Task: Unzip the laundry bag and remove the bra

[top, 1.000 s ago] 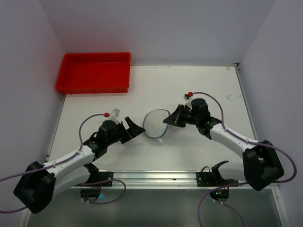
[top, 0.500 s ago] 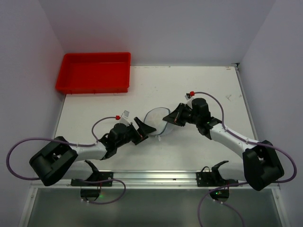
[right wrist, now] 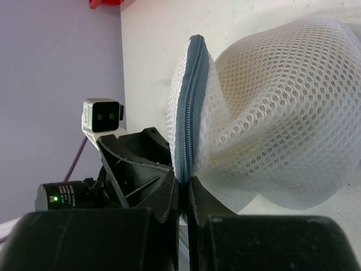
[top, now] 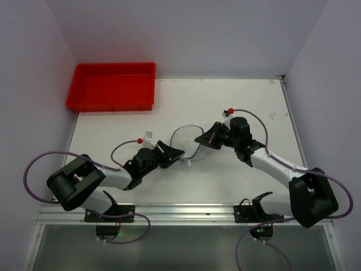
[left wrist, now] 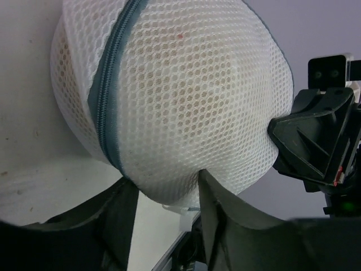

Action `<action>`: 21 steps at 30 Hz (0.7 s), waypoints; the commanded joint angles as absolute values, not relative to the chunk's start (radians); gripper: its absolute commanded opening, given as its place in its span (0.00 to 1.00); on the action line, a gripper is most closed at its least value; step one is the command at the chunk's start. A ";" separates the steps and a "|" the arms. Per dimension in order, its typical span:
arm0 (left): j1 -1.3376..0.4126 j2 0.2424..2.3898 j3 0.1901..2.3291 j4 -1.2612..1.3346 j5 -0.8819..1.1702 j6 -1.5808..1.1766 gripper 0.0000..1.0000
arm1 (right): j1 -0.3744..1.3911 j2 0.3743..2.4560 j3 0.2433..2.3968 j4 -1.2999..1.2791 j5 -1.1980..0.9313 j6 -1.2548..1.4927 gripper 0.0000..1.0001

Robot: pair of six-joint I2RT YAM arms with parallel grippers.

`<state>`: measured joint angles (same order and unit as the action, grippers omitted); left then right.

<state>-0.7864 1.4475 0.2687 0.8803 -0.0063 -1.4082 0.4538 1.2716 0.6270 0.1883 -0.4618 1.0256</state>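
The laundry bag (top: 184, 140) is a white mesh dome with a grey-blue zipper band (left wrist: 106, 96), held up on edge between both grippers at mid-table. My left gripper (top: 178, 153) has its jaws round the bag's lower bulge (left wrist: 169, 169), and both fingers (left wrist: 211, 195) press into the mesh. My right gripper (top: 199, 141) is shut on the zipper band (right wrist: 189, 107) at the bag's right rim, fingertips pinching it (right wrist: 185, 179). The bra is hidden inside; only a tan tint shows through the mesh (right wrist: 282, 113).
A red tray (top: 111, 86) stands at the back left. A small white tag (left wrist: 184, 210) hangs under the bag. A metal rail (top: 186, 210) runs along the table's near edge. Walls close in the table on the left, right and back.
My left arm has reached right to the bag, and its wide-open jaws have narrowed onto the mesh. The right gripper has stayed shut on the zipper band and has barely moved.
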 commanded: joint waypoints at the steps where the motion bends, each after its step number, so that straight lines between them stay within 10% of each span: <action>1: -0.792 1.434 0.281 1.034 -0.049 -1.419 0.46 | 0.459 1.267 0.606 0.221 -0.479 1.031 0.00; 5: -0.792 1.367 0.284 0.967 -0.048 -1.402 0.19 | 0.459 1.264 0.592 0.204 -0.457 1.014 0.00; 11: -0.792 1.237 0.304 0.797 -0.046 -1.371 0.05 | 0.459 1.244 0.615 0.091 -0.364 0.925 0.01; 16: -0.792 1.161 0.353 0.661 -0.089 -1.356 0.00 | 0.465 1.161 0.660 -0.055 -0.195 0.753 0.46; 21: -0.792 1.178 0.457 0.503 -0.115 -1.351 0.00 | 0.544 1.031 0.713 -0.184 -0.034 0.625 0.58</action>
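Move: The laundry bag's near lower corner, where the zipper runs out, already lies between my left fingertips, barely 1 cm ahead and 1 cm to the right. The bag's middle is about 5 cm ahead, 4 cm right and 2 cm up; the white tag hangs some 3 cm back and 3 cm right. From my right hand, still pinching the zipper's other stretch, that corner is about 3 cm back, 6 cm left and 5 cm below. I finish closing my left fingers on the bag's zipper corner, then raise my left hand about 7 cm with that corner pinched. My right hand sinks some 3 cm, opens to let go of its zipper stretch and draws about 4 cm to the right, beginning to rise again as its left side tilts down some 20 degrees. ##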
